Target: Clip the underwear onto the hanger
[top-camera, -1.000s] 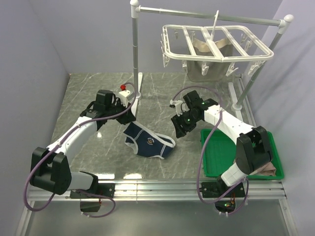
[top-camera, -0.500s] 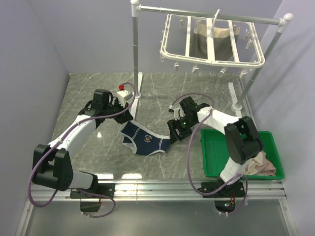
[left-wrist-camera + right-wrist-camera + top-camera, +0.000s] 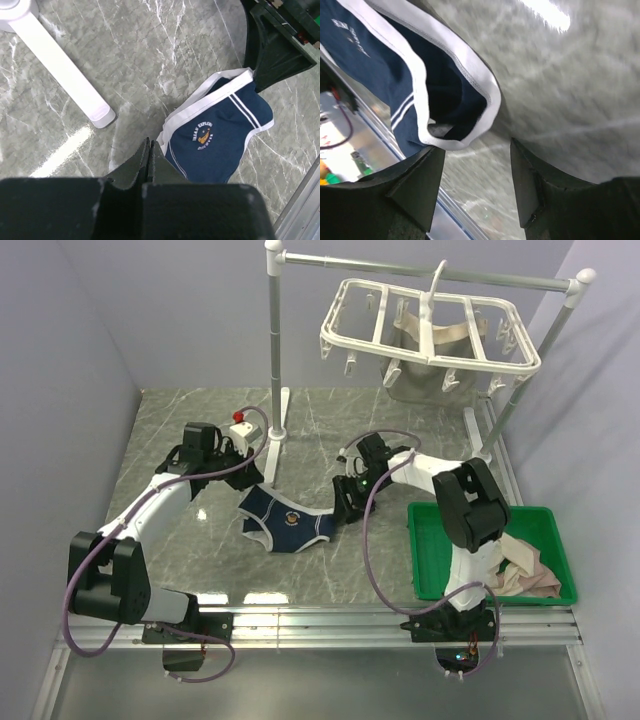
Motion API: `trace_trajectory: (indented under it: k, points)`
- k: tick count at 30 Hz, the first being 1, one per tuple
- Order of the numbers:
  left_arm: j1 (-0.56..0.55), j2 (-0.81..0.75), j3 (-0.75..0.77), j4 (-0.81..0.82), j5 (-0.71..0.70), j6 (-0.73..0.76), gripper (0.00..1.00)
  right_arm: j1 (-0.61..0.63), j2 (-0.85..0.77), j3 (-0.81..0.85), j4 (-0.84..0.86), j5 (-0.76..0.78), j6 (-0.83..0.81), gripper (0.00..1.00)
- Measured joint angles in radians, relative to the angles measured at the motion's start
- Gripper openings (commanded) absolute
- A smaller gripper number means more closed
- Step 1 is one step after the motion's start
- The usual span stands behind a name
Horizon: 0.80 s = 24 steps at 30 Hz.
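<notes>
The navy underwear [image 3: 287, 523] with white piping is held up at its left corner, spread out over the marble table between the arms. In the left wrist view its emblem faces up [image 3: 220, 135]. My left gripper [image 3: 250, 483] is shut at the underwear's left corner, its tips [image 3: 149, 142] over the white waistband, which shows to the right of them. My right gripper [image 3: 345, 505] stands open at the underwear's right end, and the waistband loop [image 3: 470, 85] touches one fingertip [image 3: 427, 155]. The white hanger [image 3: 430, 335] hangs tilted from the rail at the back right.
A white pole stand [image 3: 273, 350] rises just behind the left gripper, and its foot [image 3: 65, 70] is close by. An olive-grey garment [image 3: 425, 375] hangs under the hanger. A green tray [image 3: 430, 560] with a beige cloth [image 3: 530, 575] sits at the front right.
The right gripper has swung left and down to the underwear's right end. The left gripper has drawn left, and the underwear shifted with it. The hanger has swung on its hook.
</notes>
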Motion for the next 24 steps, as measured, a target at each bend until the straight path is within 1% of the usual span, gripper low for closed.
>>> trace_trajectory:
  k: [2,5,7,8,9,10,11,14,17,20,24]
  points:
    - [0.003,0.0,0.0,0.001,0.001,0.0,0.0,0.0,0.021,0.02,0.009,-0.02,0.014,0.61]
    - [0.005,0.0,-0.004,0.006,0.004,0.0,0.0,0.006,0.042,0.042,0.018,-0.032,0.026,0.56]
    - [0.005,0.0,-0.011,0.005,0.006,0.0,0.0,0.018,0.061,0.062,0.022,-0.033,0.031,0.44]
    - [0.005,0.0,-0.013,0.005,0.006,0.0,0.0,0.024,0.069,0.07,0.025,-0.034,0.033,0.35]
    - [0.005,0.0,-0.015,0.005,0.006,0.0,0.0,0.031,0.079,0.077,0.027,-0.036,0.036,0.12]
    - [0.005,0.0,-0.016,0.004,0.007,0.0,0.0,0.04,0.089,0.085,0.029,-0.038,0.03,0.02]
    - [0.005,0.0,-0.017,0.005,0.007,0.0,0.0,0.046,0.097,0.091,0.031,-0.039,0.032,0.0]
    - [0.006,0.0,-0.017,0.004,0.007,-0.001,0.0,0.056,0.1,0.092,0.027,-0.037,0.034,0.0]
    - [0.018,-0.004,-0.018,0.001,0.008,-0.003,0.0,0.053,0.068,0.085,0.018,-0.028,0.018,0.0]
    - [0.052,-0.024,-0.017,-0.011,0.015,-0.01,0.01,0.042,-0.057,0.044,-0.002,0.016,-0.014,0.0]
    - [0.111,-0.081,0.011,-0.048,0.028,-0.024,0.01,0.036,-0.358,-0.015,-0.019,0.084,-0.061,0.0]
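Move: The underwear's free waistband corner lies about 3 cm left of the right hand, level with it in depth and at its height. From that hand the near end of the rack foot is some 18 cm left and 7 cm ahead, and the green bin about 33 cm right and 9 cm back. The left hand already holds the other corner; the free one lies roughly 20 cm to its right, 7 cm back and 10 cm lower. Right hand edges left, pinches the free waistband corner, rises some 10 cm; left keeps hold, drawing left, up. ##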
